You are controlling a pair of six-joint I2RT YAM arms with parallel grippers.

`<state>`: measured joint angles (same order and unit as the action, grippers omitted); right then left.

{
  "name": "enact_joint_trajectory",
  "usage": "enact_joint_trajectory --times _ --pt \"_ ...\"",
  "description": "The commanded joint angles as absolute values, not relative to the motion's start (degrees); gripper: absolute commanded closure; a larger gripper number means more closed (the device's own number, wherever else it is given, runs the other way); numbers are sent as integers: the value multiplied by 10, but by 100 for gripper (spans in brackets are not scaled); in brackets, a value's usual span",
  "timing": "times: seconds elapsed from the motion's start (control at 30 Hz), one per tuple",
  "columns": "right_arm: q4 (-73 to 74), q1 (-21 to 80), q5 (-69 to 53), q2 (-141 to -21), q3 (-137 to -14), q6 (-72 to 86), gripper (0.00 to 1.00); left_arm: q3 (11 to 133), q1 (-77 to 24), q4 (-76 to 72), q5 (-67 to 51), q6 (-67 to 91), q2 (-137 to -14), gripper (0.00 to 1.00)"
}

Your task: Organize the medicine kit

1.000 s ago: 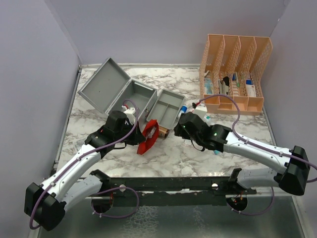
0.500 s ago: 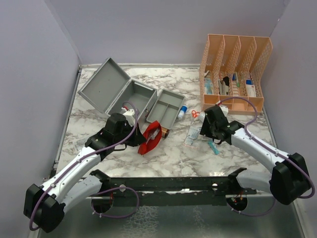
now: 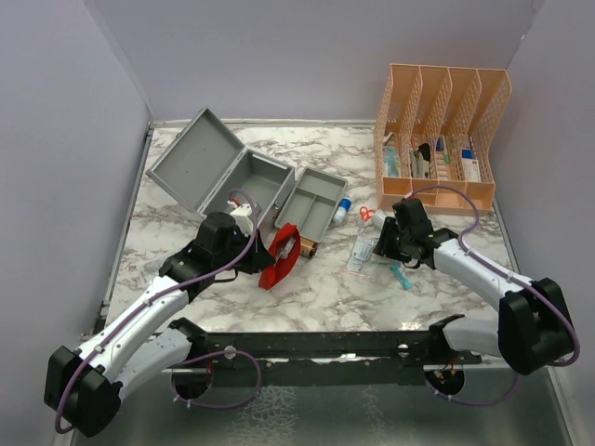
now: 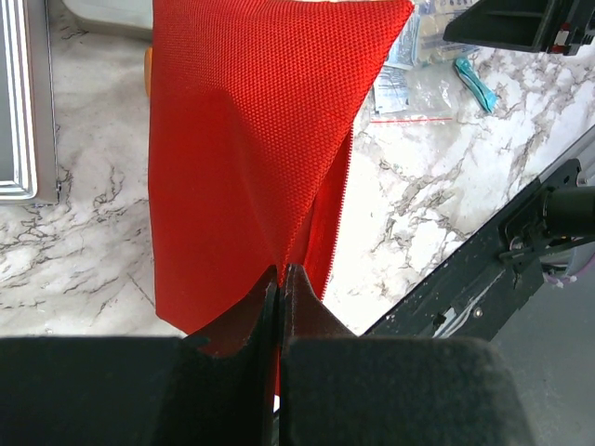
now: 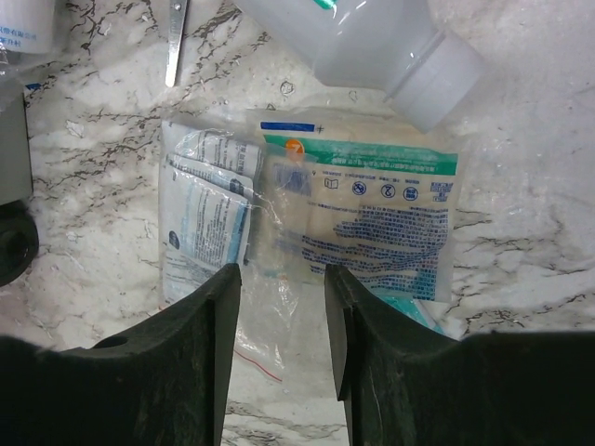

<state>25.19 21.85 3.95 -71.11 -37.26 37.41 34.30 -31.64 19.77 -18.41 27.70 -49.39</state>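
The medicine kit (image 3: 232,172), a grey case, stands open at the back left with its lid tipped back. Its grey divided tray (image 3: 314,203) lies beside it on the marble. My left gripper (image 4: 281,271) is shut on an edge of the red pouch (image 4: 251,139), which hangs off the table in front of the tray (image 3: 282,255). My right gripper (image 5: 284,269) is open, its fingers either side of a clear zip bag of packets (image 5: 307,209) lying flat. In the top view this gripper (image 3: 386,246) sits over those packets (image 3: 363,249).
A peach slotted organizer (image 3: 442,139) with boxes stands at the back right. A white bottle (image 5: 372,42) and small scissors (image 5: 175,28) lie just beyond the packets. A teal item (image 3: 402,275) lies to their right. A brown object (image 3: 308,248) rests by the pouch.
My right arm has swung from beside the tray rightward and settled over the packets, its jaws narrowing somewhat. The left gripper keeps hold of the red pouch, barely moving.
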Motion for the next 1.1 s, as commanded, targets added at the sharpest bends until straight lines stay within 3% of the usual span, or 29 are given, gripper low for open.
enact_joint_trajectory --times 0.0,0.47,0.7,1.07 --pt "227 217 22 -720 -362 366 59 339 -318 184 -183 277 -478 100" --pt "192 217 -18 -768 -345 360 67 340 -318 183 -183 278 -480 100" --pt "192 218 -39 -774 -349 343 98 339 -318 183 -178 280 -477 100" --pt "228 250 -114 -709 -341 334 99 341 -318 182 -182 279 -490 100"
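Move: The clear bag of blue-and-white packets lies about 3 cm left of the right hand and 1 cm ahead, some 3 cm below it. The gauze packet is beside the bag, roughly 4 cm right and 3 cm ahead of the hand; the teal tube is 6 cm right and 5 cm back, the white bottle about 8 cm ahead and 2 cm right. From the left hand the bag is some 22 cm right, 1 cm ahead and 13 cm below. Lower the right gripper about 3 cm, easing slightly back and left, and shut its half-open fingers at the table to pinch the near right part of the clear bag. Then, fingers closed, come up some 2 cm while moving left towards the red first aid pouch, turning a little counter-clockwise. Keep the left gripper still, shut on the pouch. ##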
